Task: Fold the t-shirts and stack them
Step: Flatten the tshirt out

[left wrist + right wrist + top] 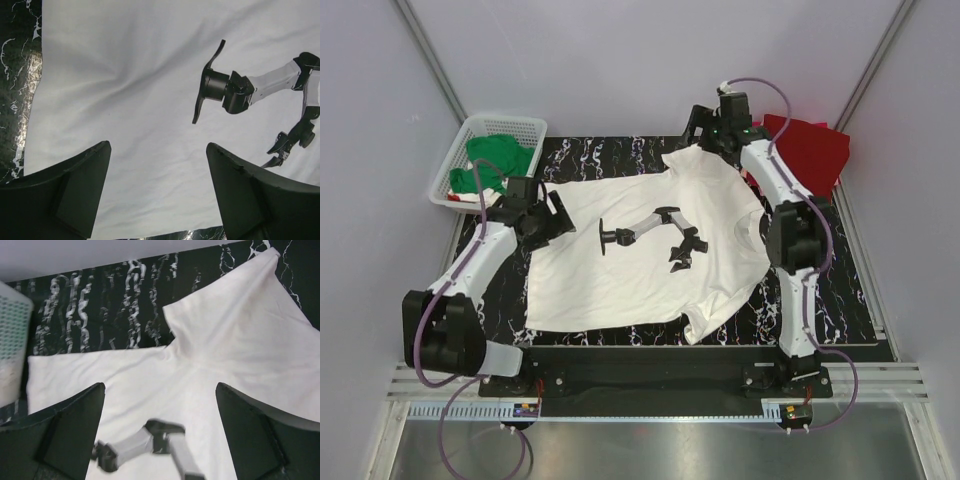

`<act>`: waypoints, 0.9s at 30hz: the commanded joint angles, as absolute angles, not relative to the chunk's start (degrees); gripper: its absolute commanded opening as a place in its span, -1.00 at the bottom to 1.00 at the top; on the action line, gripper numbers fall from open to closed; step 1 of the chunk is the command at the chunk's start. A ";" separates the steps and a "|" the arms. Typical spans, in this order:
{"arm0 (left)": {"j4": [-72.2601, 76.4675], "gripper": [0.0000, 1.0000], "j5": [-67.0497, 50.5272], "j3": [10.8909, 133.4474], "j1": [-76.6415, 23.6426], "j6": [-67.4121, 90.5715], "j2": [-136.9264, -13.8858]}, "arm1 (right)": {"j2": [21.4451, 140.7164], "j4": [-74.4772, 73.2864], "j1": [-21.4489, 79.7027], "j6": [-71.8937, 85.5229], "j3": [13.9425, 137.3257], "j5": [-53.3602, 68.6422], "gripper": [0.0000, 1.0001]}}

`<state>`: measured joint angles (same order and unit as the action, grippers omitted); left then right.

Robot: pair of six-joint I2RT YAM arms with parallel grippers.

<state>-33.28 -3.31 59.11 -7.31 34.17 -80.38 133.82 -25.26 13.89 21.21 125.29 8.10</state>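
Note:
A white t-shirt (630, 280) with a black robot-arm print (650, 232) lies spread flat on the black marbled table (840, 310), neck to the right. My left gripper (552, 215) hovers open over the shirt's left part; the left wrist view shows white cloth (125, 90) below the left gripper (157, 146) and nothing between the fingers. My right gripper (708, 135) stands open above the far sleeve (240, 340). In the right wrist view the right gripper (160, 385) is empty, with the print (150, 445) under it.
A white lattice basket (520, 125) at the back left holds a green t-shirt (500, 160). A red t-shirt (810, 150) lies at the back right corner. Grey walls close in the table on three sides.

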 commanded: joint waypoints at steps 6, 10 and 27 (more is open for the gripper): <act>-42.27 0.68 -3.60 58.63 -9.14 28.74 -67.35 | 90.56 -30.23 18.27 27.41 84.51 8.27 0.99; -44.38 0.68 -5.71 55.99 -9.23 26.28 -61.97 | 76.68 -38.40 20.48 30.84 65.95 3.70 0.93; -39.74 0.69 -7.12 45.09 -9.14 29.00 -55.28 | 66.88 -48.60 21.80 42.54 46.93 -5.35 0.44</act>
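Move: The crumpled near-right end of the white t-shirt lies about 43 cm back from the right hand, some 3 cm right and 15 cm below. The printed robot arm is roughly 24 cm back and 9 cm left of that hand, the red shirt stack about 4 cm back and 21 cm right. The t-shirt's near-left corner lies about 18 cm back from the left hand, 7 cm to its left and 11 cm below. Heading for the t-shirt's crumpled near-right end, the right hand sweeps back some 40 cm with a slight shift right, arching up about 12 cm, then dropping below its starting height while its fingers tip down roughly 35 degrees and narrow partly. The left hand, still wide open, draws back about 10 cm towards the near-left corner, rising 5 cm and then sinking most of that again. ##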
